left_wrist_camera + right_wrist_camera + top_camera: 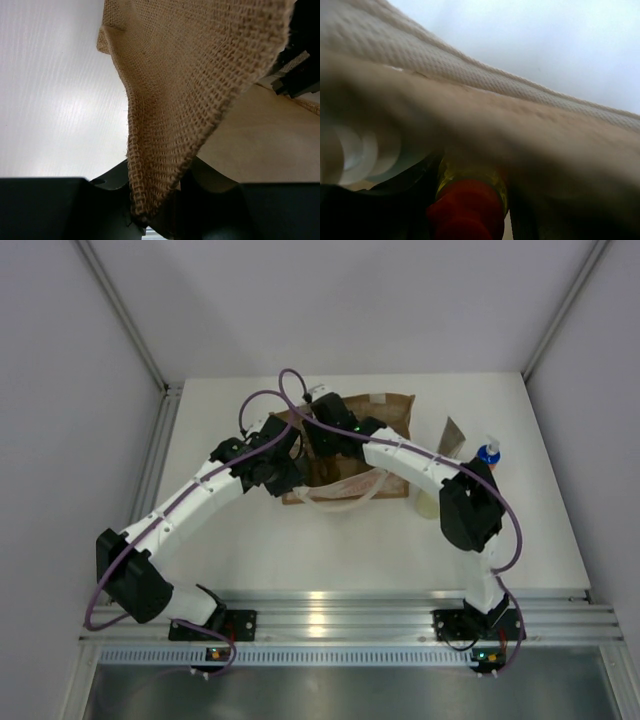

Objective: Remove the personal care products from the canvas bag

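Observation:
The brown canvas bag [392, 406] lies at the table's back middle, its white rope handles [345, 502] toward me. My left gripper [282, 472] is shut on the bag's woven edge [200, 75], which runs down between its fingers [107, 187]. My right gripper [322, 445] reaches into the bag mouth and is shut on the amber red-capped bottle [469, 200], under a fold of fabric and a rope handle [495, 80]. Outside the bag, to the right, are the flat grey-brown sachet [455, 435], the orange-blue bottle [488, 452] and the pale-yellow bottle [427, 505], partly behind my right arm.
A blurred white round object [355, 150] lies in the bag left of the amber bottle. The white table [300, 540] ends at a metal rail [350, 615] near the arm bases. Grey walls close in on three sides.

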Motion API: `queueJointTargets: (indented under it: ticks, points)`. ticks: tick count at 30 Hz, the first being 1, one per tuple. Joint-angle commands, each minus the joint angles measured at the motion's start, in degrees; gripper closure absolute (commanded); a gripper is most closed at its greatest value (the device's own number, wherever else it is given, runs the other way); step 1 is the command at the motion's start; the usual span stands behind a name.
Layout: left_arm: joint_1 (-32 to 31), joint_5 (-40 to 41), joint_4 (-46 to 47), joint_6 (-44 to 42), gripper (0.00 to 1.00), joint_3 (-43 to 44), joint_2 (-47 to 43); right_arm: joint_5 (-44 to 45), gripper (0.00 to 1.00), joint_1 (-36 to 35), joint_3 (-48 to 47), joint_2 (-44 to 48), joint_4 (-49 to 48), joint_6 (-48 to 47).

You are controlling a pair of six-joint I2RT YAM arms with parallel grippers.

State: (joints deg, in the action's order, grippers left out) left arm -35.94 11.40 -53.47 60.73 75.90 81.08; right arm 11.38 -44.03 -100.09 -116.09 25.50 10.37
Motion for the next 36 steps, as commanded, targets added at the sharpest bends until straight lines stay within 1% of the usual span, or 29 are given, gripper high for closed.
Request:
queueJointTargets:
  ticks: [1, 11, 19, 28, 31, 33, 36]
  points:
    - [0.3, 0.5, -0.6, -0.3, 0.68, 2.3, -1.5, 3.7, 1.0, 1.1, -1.6, 8.9, -0.9, -2.2]
    - [0.3, 0.2, -0.5, -0.2, 0.68, 2.4, -1.4, 3.9, 1.0, 4.0, -4.6, 18.4, 3.5, -4.3]
    - [0.2, 0.4, -0.6, -0.2, 0.68, 2.1, -1.6, 3.1, 1.0, 5.0, -8.5, 25.6, 12.0, -5.8]
    - [0.3, 0.1, -0.5, -0.1, 0.68, 1.9, -1.7, 3.1, 1.0, 7.2, -13.6, 34.4, 20.3, -4.7]
    - [0.3, 0.0, -0.5, -0.2, 0.68, 1.9, -1.5, 4.7, 1.0, 7.6, -14.7, 37.1, 22.6, -4.6]
    - [0.3, -0.1, -0.5, -0.2, 0.68, 2.0, -1.4, 7.3, 1.0, 7.7, -15.0, 39.0, 24.3, -4.7]
    - [0.3, -0.4, -0.5, -0.2, 0.68, 2.1, -1.4, 9.7, 1.0, 10.0, -13.6, 41.7, 25.5, -4.9]
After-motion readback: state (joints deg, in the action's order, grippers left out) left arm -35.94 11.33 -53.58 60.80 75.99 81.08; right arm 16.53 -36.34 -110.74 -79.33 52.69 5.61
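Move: The right hand already grips the red-capped bottle by its top, inside the bag. The free table for it lies some 33 cm to the right, 8 cm nearer and 14 cm down. Beside that space are the lotion bottle, 26 cm right and 7 cm nearer, and the blue-capped orange bottle, 34 cm right and level. In the bag, the pale-capped bottle stands 5 cm left, level. From the left hand, the free space is 39 cm right, 4 cm ahead. Keeping its pinch near the cap, the right hand draws the red-capped bottle up out of the bag at a brisk pace, at first mostly up with a lean to the right, then on up while swinging right and back towards the free table, in all about 28 cm up, 18 cm right and 9 cm back, with the fingertips tipping up and forward some 20 degrees and the hand turning slightly clockwise. The left hand stays put and keeps its pinch on the bag's near left edge, steadying the bag. ##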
